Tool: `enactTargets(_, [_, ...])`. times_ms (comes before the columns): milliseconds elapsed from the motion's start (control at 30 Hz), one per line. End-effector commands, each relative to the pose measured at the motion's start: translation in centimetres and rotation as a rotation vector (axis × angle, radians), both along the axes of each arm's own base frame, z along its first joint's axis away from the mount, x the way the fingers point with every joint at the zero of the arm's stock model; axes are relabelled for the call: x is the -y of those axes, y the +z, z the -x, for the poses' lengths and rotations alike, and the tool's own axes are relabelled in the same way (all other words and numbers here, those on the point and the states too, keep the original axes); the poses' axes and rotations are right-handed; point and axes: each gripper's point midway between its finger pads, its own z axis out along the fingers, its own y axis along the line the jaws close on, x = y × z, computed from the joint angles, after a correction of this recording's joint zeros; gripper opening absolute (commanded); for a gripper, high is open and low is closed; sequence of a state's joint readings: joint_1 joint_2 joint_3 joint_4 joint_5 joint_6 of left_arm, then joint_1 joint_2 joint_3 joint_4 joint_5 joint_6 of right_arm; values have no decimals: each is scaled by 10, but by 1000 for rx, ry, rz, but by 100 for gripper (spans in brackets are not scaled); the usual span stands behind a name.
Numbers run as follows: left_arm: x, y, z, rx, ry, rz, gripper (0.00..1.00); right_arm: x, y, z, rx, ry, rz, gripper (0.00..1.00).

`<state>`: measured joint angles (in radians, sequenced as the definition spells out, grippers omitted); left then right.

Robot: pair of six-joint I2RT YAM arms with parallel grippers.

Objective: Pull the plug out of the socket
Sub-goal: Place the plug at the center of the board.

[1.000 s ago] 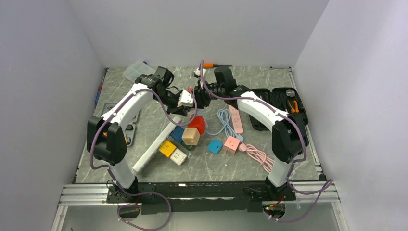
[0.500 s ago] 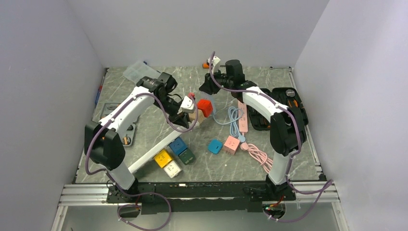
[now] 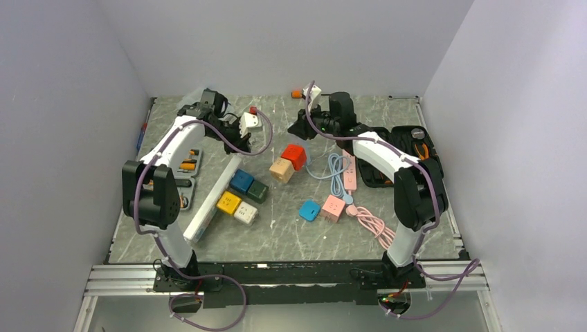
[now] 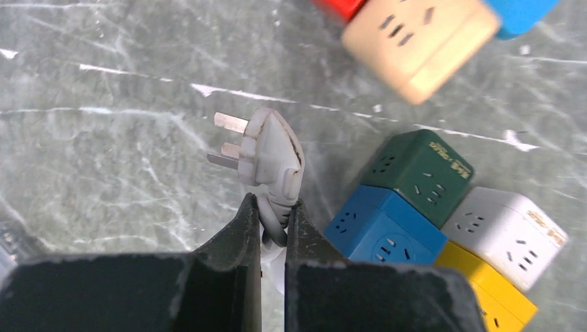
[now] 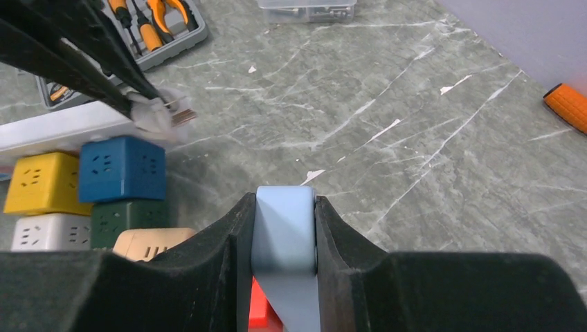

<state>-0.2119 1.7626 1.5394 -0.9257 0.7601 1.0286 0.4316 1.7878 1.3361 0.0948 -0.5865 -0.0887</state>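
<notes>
The white plug [image 4: 273, 149] hangs in the air with its metal prongs bare, free of any socket. My left gripper [image 4: 272, 204] is shut on the plug's neck where the cable leaves it. From above, the plug [image 3: 250, 122] sits at the back left of centre, with the left gripper [image 3: 239, 126] beside it. My right gripper [image 5: 284, 202] is shut on a pale blue socket block [image 5: 284, 232], held above a red cube. In the top view the right gripper [image 3: 299, 129] is well right of the plug, and the block is hidden there.
A red cube [image 3: 295, 155] and a beige cube [image 3: 281, 169] lie at centre. Blue [image 3: 241, 181], green [image 3: 257, 190], yellow [image 3: 228, 203] and white [image 3: 245, 213] cubes sit beside a long white strip [image 3: 208, 211]. A pink strip [image 3: 348, 173], pink cube [image 3: 333, 206] and tool case [image 3: 408, 149] lie to the right.
The two grippers, close together a second ago, have drawn apart. The left carried the plug back and left with bare prongs. The white strip and cubes have moved back and left with the left gripper.
</notes>
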Motion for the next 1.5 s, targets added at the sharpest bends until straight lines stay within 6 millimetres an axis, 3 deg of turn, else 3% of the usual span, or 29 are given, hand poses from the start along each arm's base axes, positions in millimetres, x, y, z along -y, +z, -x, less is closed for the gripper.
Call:
enactTargets(0, [7,21,-51,210,88,30,0,2,34,12,1,10,-86,0])
enactTargets(133, [6,0,-68,166,160,19,3,3,46,19,-35,-5,-126,0])
enactTargets(267, [8,-14,-76,87,218,27,19,7,51,28,-45,-30,-140,0])
enactTargets(367, [11,-14,-78,63,251,49,46,8,47,35,-39,-46,-109,0])
enactTargets(433, [11,-11,-77,62,261,58,74,9,45,37,-50,-49,-95,0])
enactTargets(500, [11,-1,-77,71,272,74,95,10,45,39,-59,-50,-92,0])
enactTargets(533, [11,8,-77,83,277,86,99,10,47,40,-59,-53,-94,0])
enactTargets(700, [16,65,-72,110,298,189,99,11,56,43,-51,-62,-98,0])
enactTargets(867, [36,111,-47,0,312,325,99,0,67,42,-47,-98,-66,0])
enactTargets(967, [48,112,-29,-70,326,317,99,-10,72,45,-36,-123,-37,0])
enactTargets(1233, [73,83,31,-179,247,338,99,-23,94,68,36,-91,-78,0])
enactTargets(1333, [78,69,44,-255,256,342,99,-20,97,70,52,-98,-83,0])
enactTargets(1467, [83,66,50,-364,338,375,99,-21,101,64,68,-130,-61,0])
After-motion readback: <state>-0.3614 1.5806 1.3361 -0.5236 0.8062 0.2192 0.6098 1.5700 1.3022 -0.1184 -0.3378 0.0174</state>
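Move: The left hand already pinches the white plug; its spot is bare table about 6 cm ahead and 7 cm below. From this hand, the white strip's far end is roughly 3 cm back, 2 cm left and the blue cube some 10 cm back, 1 cm left, both about 6 cm lower. The red cube hangs about 4 cm back, 15 cm right, 3 cm lower; from the right hand, it is about 6 cm back, directly in line sideways, 5 cm below. Lets go of the white plug on the table: the left hand carries it about 6 cm forward and 5 cm down, opens wide, lifts clear some 15 cm, then swings back and right and sinks, still open, towards the red cube. The right hand keeps its grip on the light-blue socket and draws it about 7 cm back, rising some 4 cm. ##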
